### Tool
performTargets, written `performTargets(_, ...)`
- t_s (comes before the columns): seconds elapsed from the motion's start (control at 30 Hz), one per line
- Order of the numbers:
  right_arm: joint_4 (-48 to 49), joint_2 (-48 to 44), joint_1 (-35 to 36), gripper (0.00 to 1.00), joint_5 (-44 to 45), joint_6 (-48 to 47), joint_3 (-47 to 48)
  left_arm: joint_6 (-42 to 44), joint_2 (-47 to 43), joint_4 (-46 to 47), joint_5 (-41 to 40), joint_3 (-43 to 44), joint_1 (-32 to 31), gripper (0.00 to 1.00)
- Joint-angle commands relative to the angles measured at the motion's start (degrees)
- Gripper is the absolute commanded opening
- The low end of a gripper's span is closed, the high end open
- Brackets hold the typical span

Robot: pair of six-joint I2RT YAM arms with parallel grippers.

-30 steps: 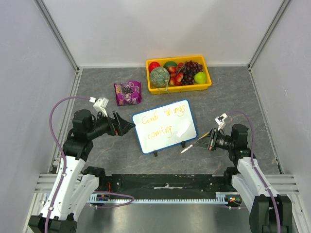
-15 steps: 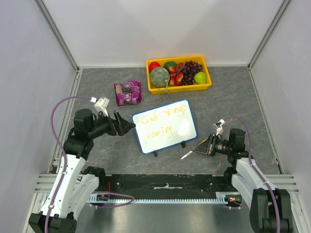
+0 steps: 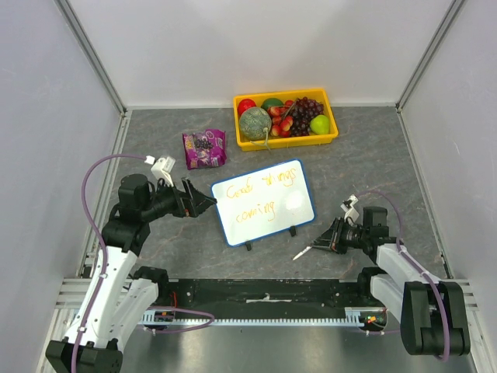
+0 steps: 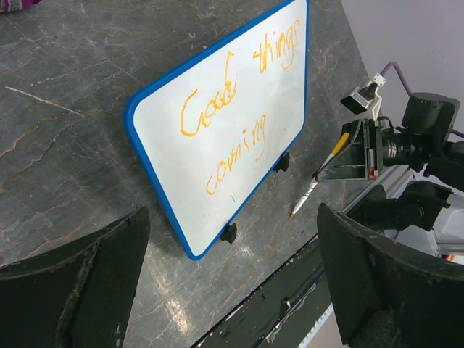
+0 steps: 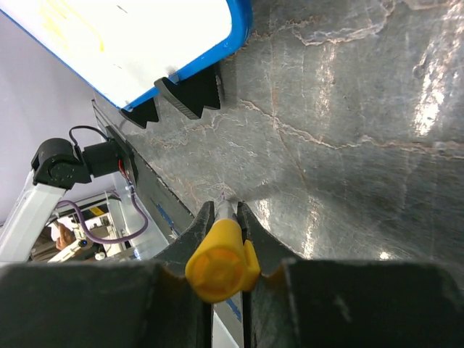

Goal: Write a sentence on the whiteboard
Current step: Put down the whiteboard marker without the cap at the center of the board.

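Note:
The whiteboard [image 3: 289,203] stands tilted on small black feet mid-table, blue-rimmed, and shows again in the left wrist view [image 4: 283,94]. The sentence [image 3: 254,197] in orange cursive reads "Good things coming" [image 4: 217,123] in two lines. My right gripper [image 3: 330,238] is low to the board's right, shut on a marker [image 3: 305,250] whose tip points left, close to the table. The marker's yellow cap [image 5: 221,259] sits between the fingers of that gripper [image 5: 226,210]. My left gripper [image 3: 203,203] hangs open just left of the board, holding nothing [image 4: 232,214].
A yellow tray [image 3: 287,143] of fruit stands at the back. Left of it lies a purple snack bag [image 3: 204,148]. A black rail [image 3: 264,289] runs along the near edge. Side walls close in left and right.
The right gripper has drawn back toward the near edge and sunk lower with the marker, away from the board. The left arm and the board have not moved.

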Motion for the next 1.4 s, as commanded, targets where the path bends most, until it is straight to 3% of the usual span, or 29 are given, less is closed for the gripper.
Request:
performTargets(0.0, -0.80, -0.24, -0.19, 0.17, 1.62, -1.58, 2.47, 1.56, 0.09, 0.75, -0.38, -0.02, 0.25, 0.99)
performTargets(0.1, -0.80, -1.30, -0.19, 0.26, 1.80, -1.23, 2.73, 1.47, 0.18, 0.75, -0.47, -0.11, 0.16, 0.99)
performTargets(0.23, -0.97, -2.44, -0.28, 0.45, 2.77, -0.52, 3.17, 1.47, 0.18, 0.75, -0.64, -0.20, 0.16, 0.99)
performTargets(0.37, -1.15, -3.49, -0.19, 0.57, 3.82, -0.08, 4.05, 1.56, 0.70, 0.75, -0.56, -0.11, 0.16, 0.99)
performTargets(0.77, -2.64, -7.28, -0.19, 0.72, 4.26, -0.52, 6.69, 1.30, 0.26, 0.93, -0.55, -0.28, 0.08, 0.99)
performTargets(1.0, -2.47, -8.86, -0.19, 0.92, 5.05, -0.87, 7.57, 1.38, 0.88, 0.93, -0.20, -0.28, 0.16, 1.00)
performTargets(1.13, -2.38, -9.47, -0.19, 0.97, 6.54, -0.79, 8.19, 1.30, 1.14, 1.10, 0.32, -0.37, 0.08, 1.00)
performTargets(1.37, -0.80, -7.72, -0.19, 0.98, 8.57, -0.87, 9.15, 1.21, 1.32, 1.45, 0.85, -0.72, 0.08, 1.00)
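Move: The whiteboard marker, tip down and slanting, is still held in the right fingers low over the tabletop; its middle lies about 2 cm left, 1 cm back and 2 cm below the hand point. The whiteboard's middle is some 11 cm ahead and 14 cm left of the right hand, with its nearer black stand roughly 4 cm ahead and 7 cm left, both about 2 cm lower. From the left hand the marker is around 26 cm right, 9 cm back and 19 cm below. The marker is let go onto the bare tabletop just short of the whiteboard: the right fingers spread from their near-shut hold to fully open. As they part, the hand draws up about 4 cm and forward as much, drifting slightly right, and tips its fingers up by 10 to 15 degrees, leaving the marker free. ##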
